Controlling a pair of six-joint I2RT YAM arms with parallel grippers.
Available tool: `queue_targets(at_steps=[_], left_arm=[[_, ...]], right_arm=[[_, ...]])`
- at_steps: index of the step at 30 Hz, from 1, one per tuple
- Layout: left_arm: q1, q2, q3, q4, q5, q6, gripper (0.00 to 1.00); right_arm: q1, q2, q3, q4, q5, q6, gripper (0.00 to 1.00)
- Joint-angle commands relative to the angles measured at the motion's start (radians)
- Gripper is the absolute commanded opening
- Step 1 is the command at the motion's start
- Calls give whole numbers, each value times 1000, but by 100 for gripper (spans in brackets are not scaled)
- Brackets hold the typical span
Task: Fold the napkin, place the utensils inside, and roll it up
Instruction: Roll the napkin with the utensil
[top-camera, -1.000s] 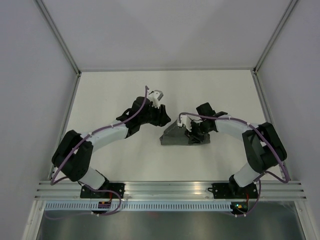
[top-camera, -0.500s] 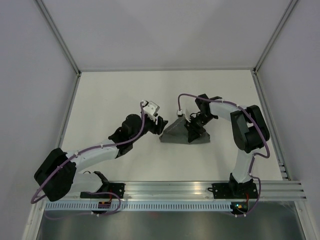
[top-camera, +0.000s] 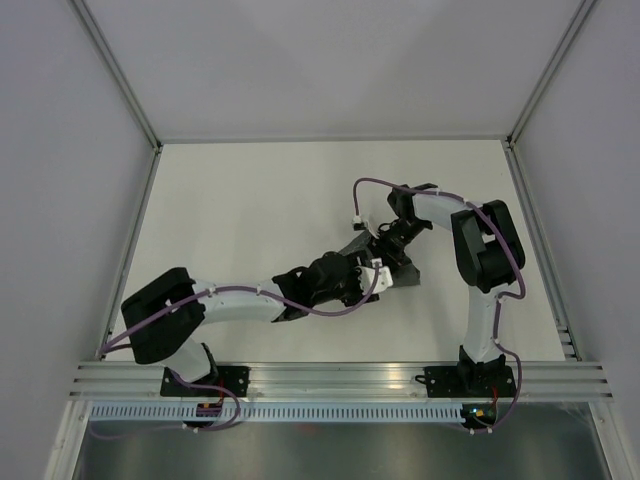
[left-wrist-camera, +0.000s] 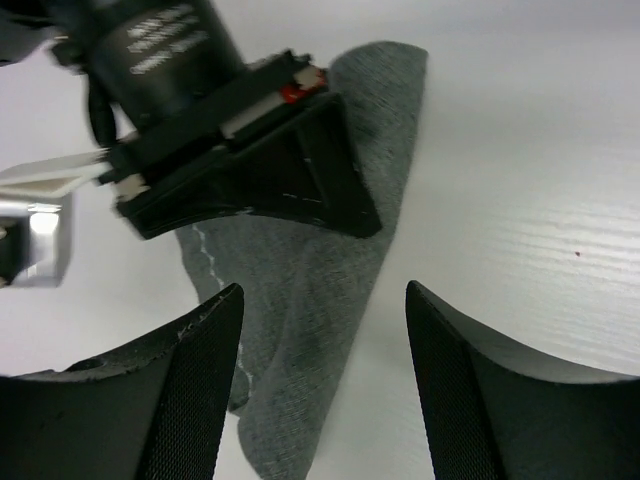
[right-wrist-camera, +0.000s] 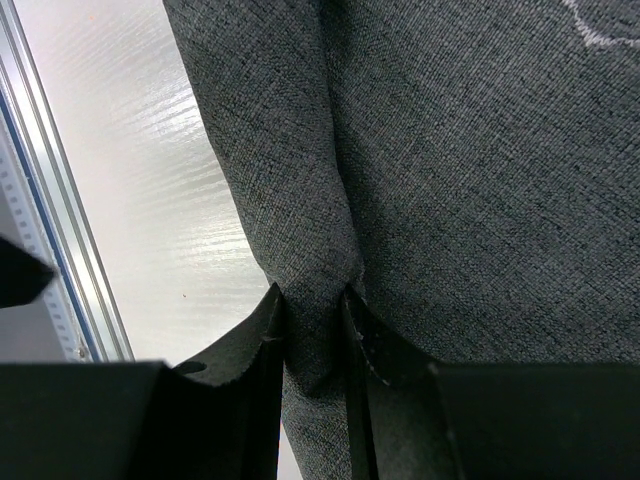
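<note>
The dark grey napkin (top-camera: 352, 247) lies bunched mid-table, and in the left wrist view its (left-wrist-camera: 300, 300) lighter stitched line shows. My right gripper (top-camera: 386, 250) sits on top of it, shut on a pinched fold of the napkin (right-wrist-camera: 480, 150); the cloth is squeezed between the right gripper's (right-wrist-camera: 315, 330) jaws. My left gripper (top-camera: 374, 274) hovers at the napkin's near edge. The left gripper's (left-wrist-camera: 320, 380) jaws are open with the cloth's end lying under the gap, untouched. The right gripper (left-wrist-camera: 250, 180) presses on the cloth just ahead of it. The utensils are out of view.
An aluminium rail (top-camera: 340, 375) runs along the near edge, also seen as a rail (right-wrist-camera: 50, 250) beside the napkin in the right wrist view. Grey walls enclose the white table (top-camera: 250, 190) on three sides. The two wrists are very close together.
My left arm swung from the napkin's far left round to its near edge and its jaws opened wider. The right gripper kept its hold on the napkin while its arm shifted.
</note>
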Motion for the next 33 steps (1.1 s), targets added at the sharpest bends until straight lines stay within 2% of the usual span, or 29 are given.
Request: queue_targets(at_steps=[1,10,18,26,27,28,33], left_arm=[[-34,65,59,-75,4,144,71],[-54,199,79,-6,-45,207,72],[-51,271,145,-26,-73,230,71],[-39,329,216,-108,-51,207,58],[-37,332,222,-136,-47,202,55],[-33,337,238,-152,-33,191,46],[-17,355,265,-221,-2,167,33]], right_arm=[[12,95,-25,66,124,-45,7],[10,113,-21,62,132,-45,6],[2,142,-16,65,135,-43,6],[-8,150,-4,52,124,-48,6],[-11,151,-2,49,124,-52,6],[-13,150,-1,48,122,-52,6],[-24,156,5,37,115,-58,6]])
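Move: The bit of the napkin's near rolled edge that I want with my left hand is about 2 cm ahead of it, 3 cm to the right and 8 cm below. My right fingers already pinch that roll about 1 cm farther out and 3 cm to the right of that bit. From my left hand, the roll's right end is some 8 cm right, 1 cm back and 10 cm below. From my right hand, the same target bit is about 3 cm left, 1 cm back and roughly level. I sink my open left hand about 8 cm onto the napkin's rolled edge, drifting a little back at first and then forward and about 3 cm right, while its fingers tip some 15–20 degrees further down. With the fingers down either side of the roll, I close them to pinch it right beside my right fingers, which stay put and keep their hold. ##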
